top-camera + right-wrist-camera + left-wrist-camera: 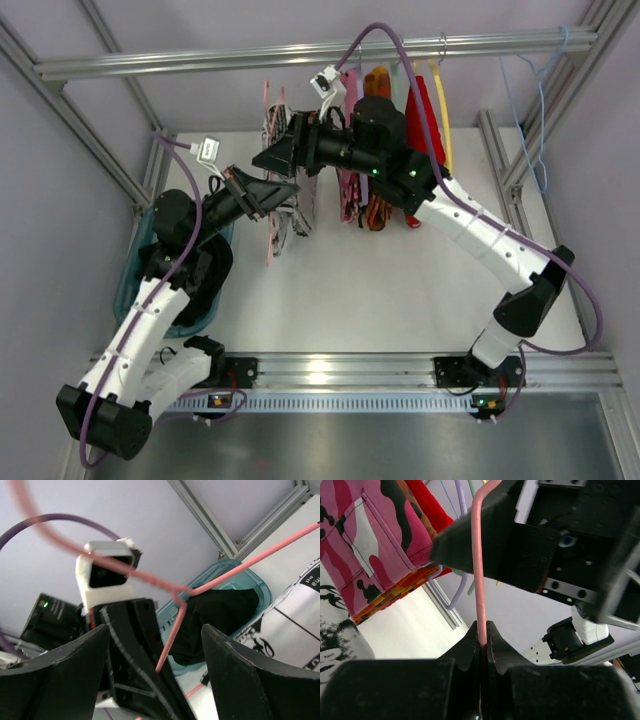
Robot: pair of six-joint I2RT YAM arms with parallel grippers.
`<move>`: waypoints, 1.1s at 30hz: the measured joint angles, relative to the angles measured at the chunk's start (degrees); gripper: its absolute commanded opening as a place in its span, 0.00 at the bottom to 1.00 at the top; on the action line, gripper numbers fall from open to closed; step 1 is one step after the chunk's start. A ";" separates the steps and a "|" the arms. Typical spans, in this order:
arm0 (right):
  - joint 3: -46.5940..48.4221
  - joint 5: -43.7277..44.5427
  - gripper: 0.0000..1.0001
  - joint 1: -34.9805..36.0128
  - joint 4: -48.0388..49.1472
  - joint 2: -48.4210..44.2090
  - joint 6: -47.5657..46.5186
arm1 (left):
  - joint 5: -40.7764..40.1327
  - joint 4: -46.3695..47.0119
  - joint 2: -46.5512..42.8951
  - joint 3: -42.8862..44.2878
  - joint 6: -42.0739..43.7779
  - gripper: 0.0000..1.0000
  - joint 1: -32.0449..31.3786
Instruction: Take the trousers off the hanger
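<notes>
The salmon-pink wire hanger [268, 235] hangs left of the other clothes, with the newspaper-print trousers [287, 218] draped on it. My left gripper [283, 189] is shut on the hanger; in the left wrist view the wire [478, 570] runs up out of the closed jaws [483, 626]. My right gripper [268, 157] is open just above the left one. In the right wrist view its fingers [85, 655] stand wide on either side of the hanger's neck [172, 625] without touching it. The trousers also show at the right edge [295, 615] and in the left wrist view [337, 635].
A rail [320, 50] at the back carries a pink camouflage garment [365, 535], orange and red clothes [420, 120], a yellow hanger [443, 110] and a pale blue hanger [540, 90]. A teal bin [135, 265] holding black cloth [220, 610] stands at the left.
</notes>
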 measured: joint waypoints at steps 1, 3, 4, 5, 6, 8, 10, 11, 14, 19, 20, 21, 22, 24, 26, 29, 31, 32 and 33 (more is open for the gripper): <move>0.09 0.13 0.72 0.04 0.59 0.81 0.50 | 0.28 0.00 -0.02 0.00 -0.02 0.00 0.00; 0.50 0.42 0.63 0.04 1.31 2.84 1.68 | 0.87 0.00 -0.04 0.00 0.00 0.00 0.00; 0.76 0.42 0.56 0.04 1.57 3.72 2.12 | 1.09 0.00 -0.15 -0.02 0.04 0.00 0.00; 1.03 0.42 0.45 0.07 1.70 4.52 2.51 | 1.36 0.00 -0.28 -0.04 0.13 0.00 0.00; 1.25 0.39 0.39 0.07 1.81 5.22 2.75 | 1.57 0.00 -0.42 -0.04 0.17 0.00 0.00; 1.27 -0.39 0.23 0.15 2.49 5.97 4.09 | 1.86 -0.59 -0.79 -0.13 0.50 0.00 0.00; 1.49 -1.14 0.00 0.68 3.08 6.03 4.55 | 2.25 -1.38 -0.83 -0.28 1.44 0.02 0.13; 1.77 -1.03 0.00 0.87 2.82 6.03 5.20 | 2.40 -1.70 -0.92 -0.31 2.16 0.07 0.11; 1.92 -1.33 0.00 1.07 2.43 5.99 6.32 | 2.56 -2.36 -1.57 -0.31 6.23 0.30 0.11; 1.88 -1.16 0.00 0.98 -0.66 5.33 6.08 | 0.98 -7.82 -4.48 2.73 16.35 0.66 0.09; 1.86 -1.18 0.00 0.96 -1.53 5.14 6.32 | 0.39 -8.90 -5.14 3.45 18.23 0.72 0.09; 1.81 -1.29 0.00 0.96 -2.16 4.87 6.51 | -0.55 -9.86 -6.08 4.11 20.61 0.74 0.09; 1.60 -1.44 0.00 0.94 -3.06 4.46 6.69 | -1.55 -10.78 -7.13 4.63 22.91 0.75 0.09; 0.79 -1.70 0.00 0.63 -3.54 3.39 7.15 | -3.06 -13.79 -9.09 5.77 26.58 0.77 0.09; 0.07 -1.99 0.00 0.31 -4.22 2.23 7.52 | -4.92 -17.31 -11.15 6.99 31.41 0.78 0.09; -0.52 -2.21 0.00 -0.37 -5.05 0.31 8.55 | -6.27 -21.70 -15.32 7.04 38.84 0.80 0.11; -0.52 -2.25 0.00 -0.74 -5.27 -0.57 9.46 | -6.62 -24.65 -18.88 5.64 43.93 0.82 0.11; -0.52 -2.25 0.00 -0.90 -5.29 -1.01 9.92 | -6.78 -26.45 -21.03 4.72 46.03 0.82 0.11; -0.52 -2.23 0.00 -0.92 -5.29 -1.40 10.32 | -6.95 -28.17 -23.10 3.85 48.04 0.83 0.11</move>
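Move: My left hand already pinches the near shoulder of the pink hanger. The hanger's neck, where my right hand will close, lies about 3 cm to the left of my right hand, 1 cm ahead and 2 cm below. From my left hand the neck is some 5 cm ahead, 3 cm left and 4 cm up. The black-and-white trousers hang about 15 cm below my right hand, 2 cm ahead and 2 cm right; the pink camouflage garment is roughly 17 cm to its right, 4 cm ahead and 12 cm below. I ease my open right hand left and down some 3 cm onto the hanger's neck and shut its fingers there. Then my left fingers open and let go of the shoulder, and that hand backs away about 10 cm, back and left, rolling nearly 50 degrees about its own pointing axis. Keeping its pinch, my right hand carries the hanger about 4 cm right and slightly back, sinking a little before rising. ##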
